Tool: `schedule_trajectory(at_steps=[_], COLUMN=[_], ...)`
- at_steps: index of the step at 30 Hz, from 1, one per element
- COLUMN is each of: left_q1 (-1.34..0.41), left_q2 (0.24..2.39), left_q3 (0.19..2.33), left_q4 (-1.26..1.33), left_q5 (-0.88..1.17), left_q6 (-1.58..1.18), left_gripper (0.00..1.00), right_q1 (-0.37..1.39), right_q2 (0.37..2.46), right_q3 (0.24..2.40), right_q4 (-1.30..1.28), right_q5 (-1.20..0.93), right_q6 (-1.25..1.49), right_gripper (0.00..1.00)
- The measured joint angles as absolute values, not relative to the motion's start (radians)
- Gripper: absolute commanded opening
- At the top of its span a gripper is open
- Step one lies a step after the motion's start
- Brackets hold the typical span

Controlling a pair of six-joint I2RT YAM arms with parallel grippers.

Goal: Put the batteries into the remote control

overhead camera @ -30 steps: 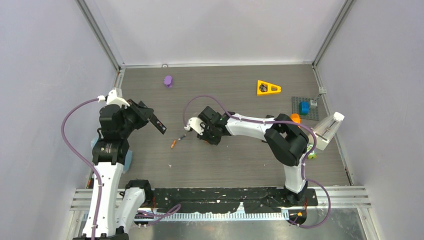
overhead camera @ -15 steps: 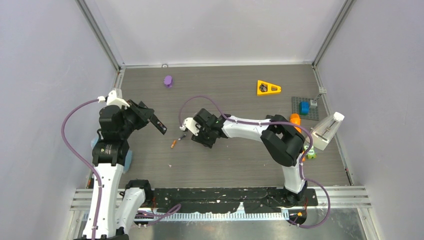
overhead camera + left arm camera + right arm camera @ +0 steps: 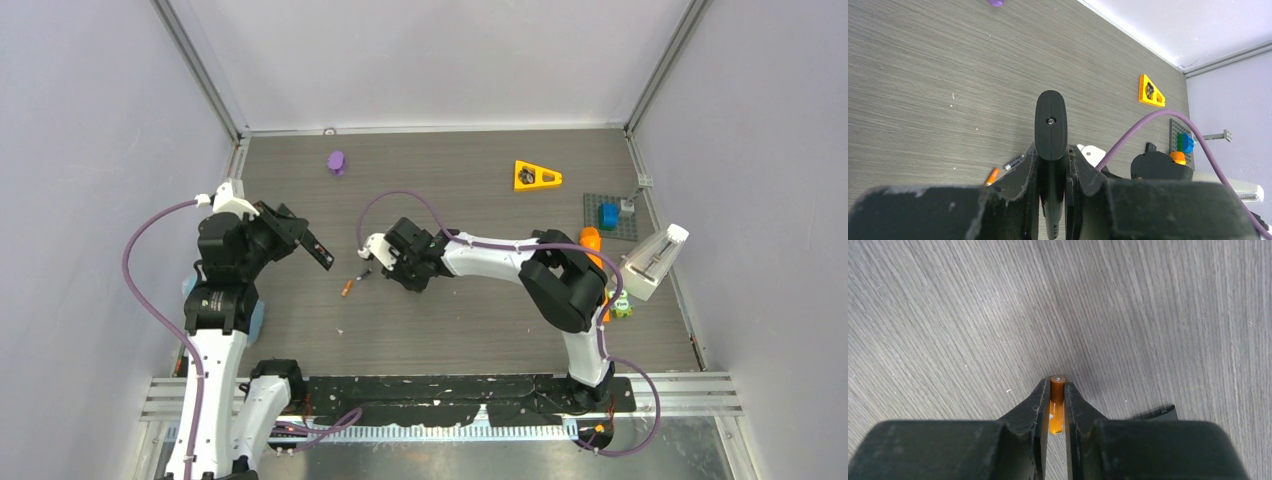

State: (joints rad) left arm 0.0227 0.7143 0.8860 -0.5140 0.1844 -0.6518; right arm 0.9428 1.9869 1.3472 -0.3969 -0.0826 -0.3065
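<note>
My left gripper [image 3: 298, 236] is shut on the black remote control [image 3: 318, 249], which sticks out past its fingertips toward the table's middle; in the left wrist view the remote control [image 3: 1050, 122] stands edge-on between the fingers [image 3: 1024, 170]. My right gripper [image 3: 1057, 390] points down at the table and is shut on an orange battery [image 3: 1056, 401], whose tip pokes beyond the fingertips. From above, the right gripper [image 3: 402, 272] hides that battery. Two more batteries lie just to its left: an orange one [image 3: 346, 288] and a dark grey one [image 3: 363, 275].
A purple object [image 3: 337, 161] sits at the back left and a yellow wedge [image 3: 537, 176] at the back right. A grey baseplate [image 3: 625, 226] with a blue brick [image 3: 608, 214] lies at the right edge, near an orange piece [image 3: 590, 237] and a white block [image 3: 655, 262].
The right arm has shifted slightly left. The left arm and the two loose batteries have not moved.
</note>
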Motion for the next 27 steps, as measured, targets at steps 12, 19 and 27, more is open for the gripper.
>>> schedule_trajectory(at_steps=[12, 19, 27], left_q1=[0.026, 0.027, -0.04], left_q2=[0.706, 0.742, 0.782], left_q3=[0.862, 0.794, 0.722], left_q4=[-0.459, -0.17, 0.146], left_q5=[0.262, 0.495, 0.581], left_q6=[-0.709, -0.872, -1.176], left_gripper=[0.0, 0.0, 0.0], right_q1=[0.85, 0.754, 0.83], right_q2=[1.933, 1.591, 1.314], right_q3=[1.341, 1.322, 1.346], right_q4=[-0.399, -0.319, -0.186], right_q5=[-0.115, -0.121, -0.133], right_q6=[-0.139, 0.033, 0.197], right_gripper=[0.07, 0.09, 0.08])
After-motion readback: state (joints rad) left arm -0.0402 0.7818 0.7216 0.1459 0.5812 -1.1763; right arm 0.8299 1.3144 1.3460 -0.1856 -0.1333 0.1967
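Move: The right hand already pinches an orange battery down at the table; the opened remote, held in the left gripper, is about 17 cm to its left, level in reach and some 25 cm above. The black battery lies 10 cm left and 3 cm ahead of the right hand, the loose orange battery 14 cm left, the battery cover 8 cm right and 5 cm ahead. From the left hand, the pinched battery is some 18 cm right and 25 cm below. Keeping its pinch on the orange battery, the right hand lifts it clear of the table and up about 34 cm to the remote's height, swinging out forward some 5 cm and back again, while the wrist rolls about 55 degrees so the downward fingers come round to point left at the remote. Slightly later the left hand, still gripping the remote, brings it some 9 cm right and 7 cm up, turning it clockwise and rolling its right side down. ##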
